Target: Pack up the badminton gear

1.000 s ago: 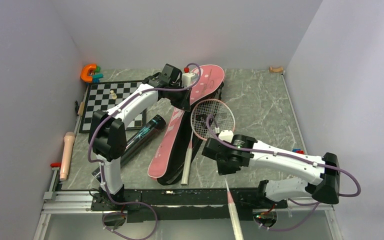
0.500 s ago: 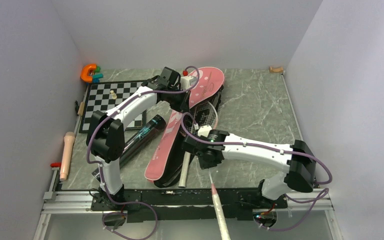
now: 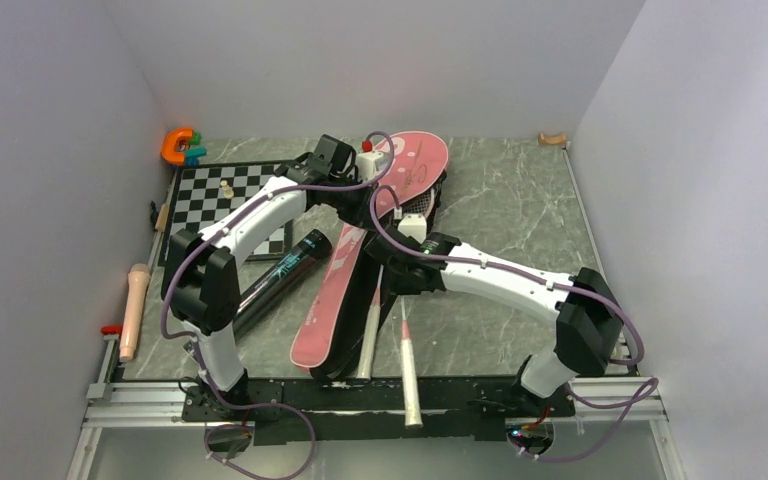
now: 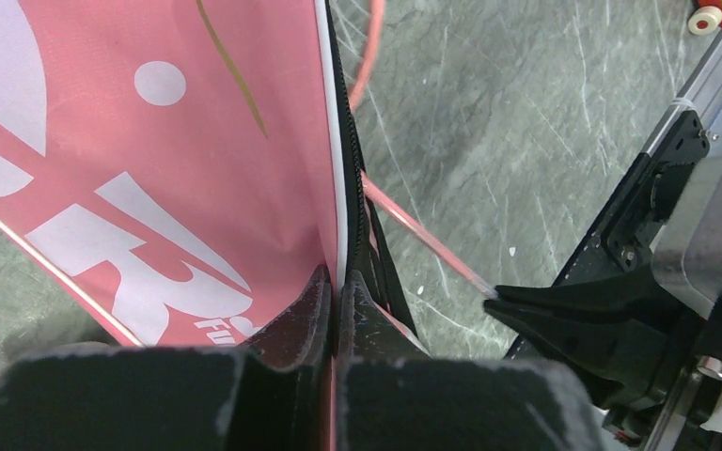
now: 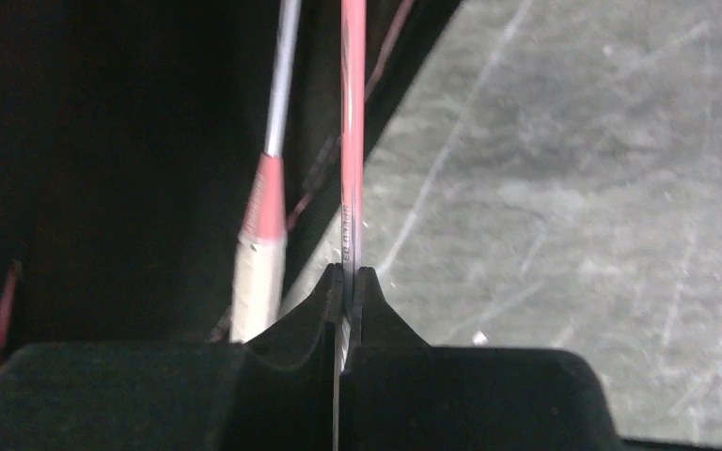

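The pink bag (image 3: pixel 332 290) lettered "SPORT" lies open on the table, and my left gripper (image 3: pixel 368 212) is shut on the zipper edge of its top flap (image 4: pixel 244 160), holding it up. My right gripper (image 3: pixel 400 283) is shut on the pink shaft (image 5: pixel 352 141) of a racket. That racket's netted head (image 3: pixel 416 205) lies under the lifted flap, and its white handle (image 3: pixel 411 385) points at the near edge. A second racket lies in the bag, its white handle (image 3: pixel 368 335) sticking out. The long black tube (image 3: pixel 282 278) lies left of the bag.
The chessboard (image 3: pixel 222 200) lies at the back left, with the orange U-shaped toy (image 3: pixel 176 146) behind it. A beige cylinder (image 3: pixel 134 310) lies by the left wall. A small wooden piece (image 3: pixel 552 139) sits at the back right corner. A metal rail (image 3: pixel 140 395) runs along the near edge.
My right arm has swung left and away with the racket, sliding its head under the bag's lifted flap. The left gripper has kept its hold on the flap.
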You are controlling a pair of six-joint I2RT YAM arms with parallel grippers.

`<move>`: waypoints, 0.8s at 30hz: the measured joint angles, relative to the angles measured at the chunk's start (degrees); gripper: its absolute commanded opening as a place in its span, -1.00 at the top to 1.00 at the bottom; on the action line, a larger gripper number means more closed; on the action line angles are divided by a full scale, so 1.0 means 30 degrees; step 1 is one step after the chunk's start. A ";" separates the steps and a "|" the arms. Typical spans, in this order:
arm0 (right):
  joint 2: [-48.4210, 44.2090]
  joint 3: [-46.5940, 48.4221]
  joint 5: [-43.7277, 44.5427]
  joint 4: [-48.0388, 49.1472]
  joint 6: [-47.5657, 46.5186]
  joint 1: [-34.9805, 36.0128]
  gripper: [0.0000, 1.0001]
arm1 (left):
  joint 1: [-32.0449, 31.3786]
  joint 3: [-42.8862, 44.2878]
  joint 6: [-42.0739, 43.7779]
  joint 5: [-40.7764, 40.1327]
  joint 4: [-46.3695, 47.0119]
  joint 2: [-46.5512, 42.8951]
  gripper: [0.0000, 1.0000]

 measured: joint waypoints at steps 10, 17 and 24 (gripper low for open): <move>0.0160 -0.1158 -0.0787 0.4954 -0.1064 -0.0437 1.00 | -0.0007 -0.0015 0.0022 0.0539 -0.0219 -0.0168 1.00; 0.0182 -0.1800 -0.0874 0.7089 -0.1698 -0.1282 1.00 | -0.0204 -0.0379 0.0095 0.0954 -0.0474 -0.0342 1.00; 0.0160 -0.2135 -0.0874 0.9522 -0.2259 -0.2637 1.00 | -0.0321 -0.0481 0.0240 0.1137 -0.0401 -0.0692 1.00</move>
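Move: The open racket bag's middle lies about 6 cm ahead of the right gripper, 7 cm to its left and 8 cm below. The first racket's grip, already in the bag, is some 11 cm back and 6 cm left of that gripper; the black shuttlecock tube lies roughly 29 cm left and 2 cm back. From the left gripper, already pinching the bag's zip edge, the bag's middle is some 8 cm back, 3 cm left and 12 cm below. Keep the right gripper shut on the second racket's shaft and slide the racket deeper into the bag, about 8 cm forward in all, easing some 3 cm left early on and tilting the fingers outward by roughly 20 degrees, until it comes close beside the left gripper. Meanwhile keep the left gripper's pinch on the raised zip edge and bring it slightly back towards the bag's foot. ##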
